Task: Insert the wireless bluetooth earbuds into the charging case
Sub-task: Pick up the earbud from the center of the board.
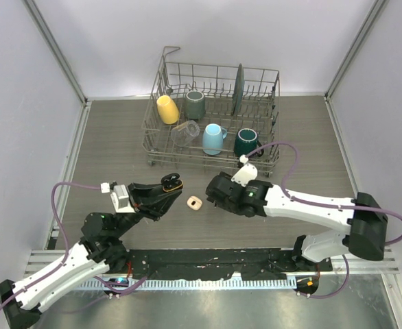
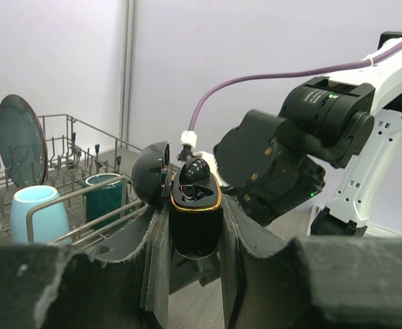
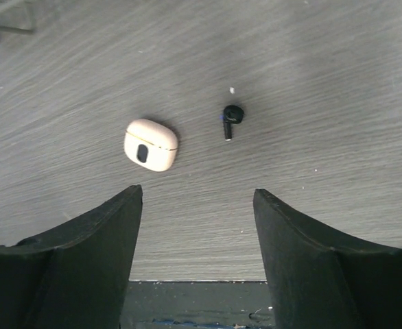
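My left gripper (image 2: 195,229) is shut on a black charging case (image 2: 195,199) with a gold rim, held upright off the table. Its lid (image 2: 151,175) stands open, and a glossy black rounded piece (image 2: 194,170) sits in the top. In the top view the charging case (image 1: 171,182) is at the left gripper's (image 1: 165,189) tip. A black stemmed earbud (image 3: 231,116) lies alone on the table. My right gripper (image 3: 197,205) hovers open above the table just short of it, holding nothing. A closed cream case (image 3: 151,144) lies left of the earbud.
A wire dish rack (image 1: 215,68) stands at the back with a yellow mug (image 1: 167,109), a grey-green mug (image 1: 195,104), a light blue mug (image 1: 213,139), a dark teal mug (image 1: 245,142), a glass (image 1: 185,132) and a plate (image 1: 238,89). The cream case (image 1: 195,202) lies between the two grippers.
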### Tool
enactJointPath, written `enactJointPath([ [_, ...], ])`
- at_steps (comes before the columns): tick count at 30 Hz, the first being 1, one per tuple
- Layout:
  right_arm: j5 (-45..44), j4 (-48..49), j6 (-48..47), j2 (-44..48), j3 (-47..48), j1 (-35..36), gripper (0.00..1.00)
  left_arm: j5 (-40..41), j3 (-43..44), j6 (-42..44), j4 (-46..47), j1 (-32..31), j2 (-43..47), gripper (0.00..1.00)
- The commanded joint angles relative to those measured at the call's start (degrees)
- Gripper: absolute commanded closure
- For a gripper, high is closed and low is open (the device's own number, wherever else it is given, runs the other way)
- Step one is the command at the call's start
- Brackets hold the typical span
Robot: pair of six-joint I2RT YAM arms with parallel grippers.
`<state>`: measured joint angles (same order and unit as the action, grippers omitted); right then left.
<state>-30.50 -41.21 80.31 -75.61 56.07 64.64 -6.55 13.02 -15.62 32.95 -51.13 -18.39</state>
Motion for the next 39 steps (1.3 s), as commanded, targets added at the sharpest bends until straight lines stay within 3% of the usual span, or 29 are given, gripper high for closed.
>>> enactJointPath([
  [1,-0.2,-4.7,6.1,-4.0,4.0,-0.3,0.31,1.4,-0.3,1.4,-0.2,0.2,1.8,1.0],
  [7,0.3,-5.8,10.3,-7.5,4.2,-2.1,0.35,2.1,-0.7,1.8,-1.6,0.1,3.6,1.0],
  [12,1.8,-5.5,9.3,-9.9,4.1,-6.0,0.47,2.4,-0.8,1.9,-2.2,0.2,4.4,1.0],
  [23,5.9,-1.8,2.5,-15.8,6.4,-7.8,0.48,2.5,-0.8,2.4,-1.6,0.2,3.3,1.0],
  [39,6.2,-1.2,2.6,-20.8,8.1,-8.0,0.53,2.3,-0.6,2.4,-1.7,0.1,2.7,1.0],
])
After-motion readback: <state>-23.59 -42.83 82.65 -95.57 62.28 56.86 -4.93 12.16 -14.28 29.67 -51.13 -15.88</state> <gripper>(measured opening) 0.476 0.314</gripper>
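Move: The black earbud lies on the board about 4 cm ahead of the right hand, 1 cm to its right and some 12 cm below. The pale case lies beside the earbud, roughly 8 cm to its left and level with it. The blue mug in the rack stands about 20 cm beyond the earbud, straight ahead of it. From the left hand, the earbud is about 10 cm ahead, 8 cm right and 30 cm down. Over the earbud, still untouched, the right hand sinks about 8 cm, quickly at first and then easing off, and works some 2.5 cm forward, swinging a couple of centimetres right and back again on the way. The fingers tip about 15 degrees steeper and narrow to roughly half open. The left hand keeps holding the open black case. ##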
